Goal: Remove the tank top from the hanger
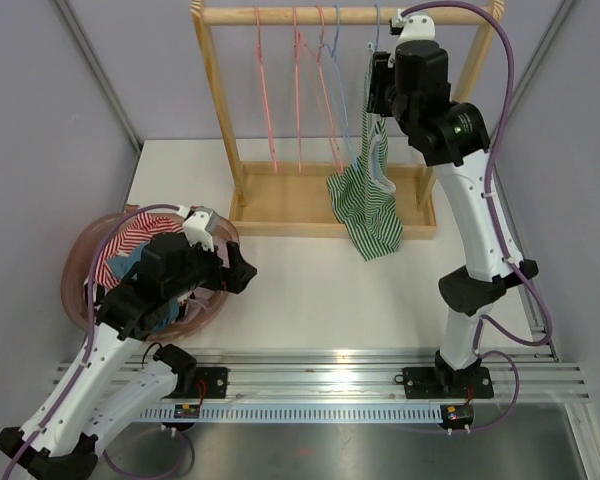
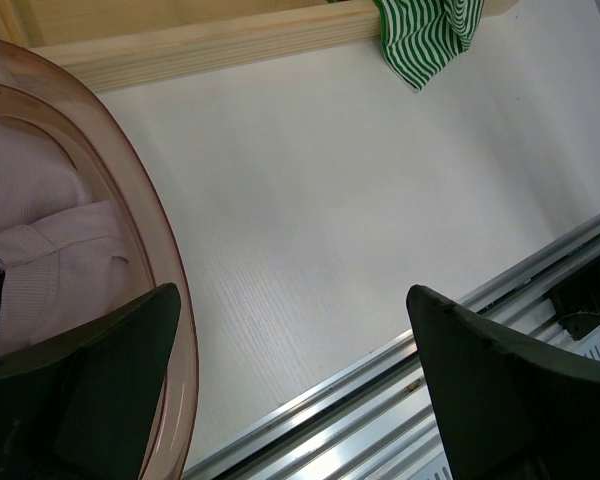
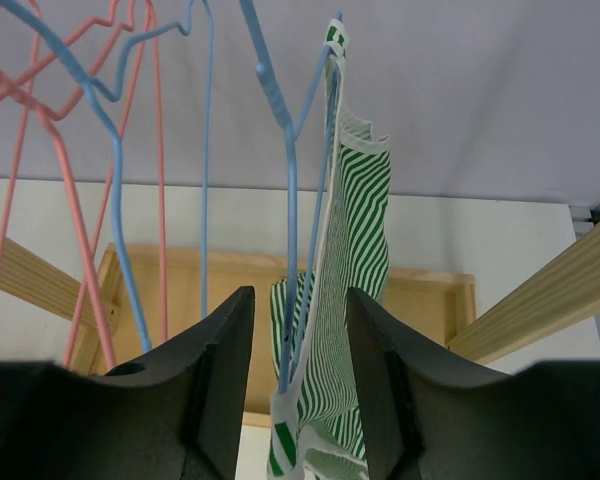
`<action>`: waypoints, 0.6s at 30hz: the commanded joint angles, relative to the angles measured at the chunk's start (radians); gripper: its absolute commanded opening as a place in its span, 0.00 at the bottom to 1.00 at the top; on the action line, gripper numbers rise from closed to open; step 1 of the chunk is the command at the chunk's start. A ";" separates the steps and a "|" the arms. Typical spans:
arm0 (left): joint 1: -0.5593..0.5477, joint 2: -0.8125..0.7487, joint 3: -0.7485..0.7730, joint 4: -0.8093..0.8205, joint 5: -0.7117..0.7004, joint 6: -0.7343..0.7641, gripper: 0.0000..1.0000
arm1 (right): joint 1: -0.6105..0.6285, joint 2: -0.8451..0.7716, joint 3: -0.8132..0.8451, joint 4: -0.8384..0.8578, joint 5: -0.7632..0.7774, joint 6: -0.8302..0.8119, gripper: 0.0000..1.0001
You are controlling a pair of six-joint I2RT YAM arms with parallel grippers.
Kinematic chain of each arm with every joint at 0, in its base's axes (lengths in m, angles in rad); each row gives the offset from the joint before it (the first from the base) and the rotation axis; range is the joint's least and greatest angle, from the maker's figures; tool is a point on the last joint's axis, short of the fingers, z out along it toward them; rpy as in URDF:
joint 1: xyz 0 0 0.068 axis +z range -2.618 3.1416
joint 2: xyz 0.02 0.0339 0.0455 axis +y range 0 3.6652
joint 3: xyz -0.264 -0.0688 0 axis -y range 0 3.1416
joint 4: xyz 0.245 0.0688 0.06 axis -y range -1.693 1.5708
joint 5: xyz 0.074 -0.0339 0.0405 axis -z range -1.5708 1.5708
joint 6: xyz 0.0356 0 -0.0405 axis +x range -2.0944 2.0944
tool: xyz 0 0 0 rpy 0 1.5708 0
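Observation:
A green-and-white striped tank top [image 1: 365, 205] hangs from a blue hanger [image 1: 372, 60] on the wooden rack's rod, its hem reaching down to the rack's base. My right gripper [image 1: 376, 92] is up by the hanger's right shoulder. In the right wrist view its jaws [image 3: 298, 292] stand on either side of the blue hanger wire [image 3: 290, 180] and the tank top's strap [image 3: 365, 230], with a narrow gap on each side. My left gripper [image 1: 238, 272] hangs open and empty beside the basket, near the rack's base; its wrist view catches the tank top's hem [image 2: 425, 35].
A wooden rack [image 1: 330, 16] stands at the back with pink hangers [image 1: 265, 80] and a second blue one left of the tank top. A translucent pink basket [image 1: 77, 262] of clothes sits at the left. Metal rails [image 1: 330, 375] run along the near edge.

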 commanded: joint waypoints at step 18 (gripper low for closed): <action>-0.008 -0.010 -0.018 0.047 -0.054 0.000 0.99 | -0.070 0.065 0.058 0.037 -0.031 -0.009 0.00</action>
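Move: The blue hanger carrying the green striped tank top hangs roughly 5 cm straight ahead of the right hand and some 3 cm below it. The tank top's middle is about 18 cm below the hand, 4 cm ahead and 1 cm left. The empty blue hanger is about 7 cm to the hand's left and 4 cm ahead. From the left hand, the loaded hanger lies about 27 cm ahead, 30 cm right and 21 cm higher. The right fingers, half open around the near side of the loaded blue hanger, close on it and pinch it until almost shut. As they do, the hand eases forward and down in about equal parts, some 5 cm in all, drifting slightly right and slowing to a stop, with barely any wrist turn. ##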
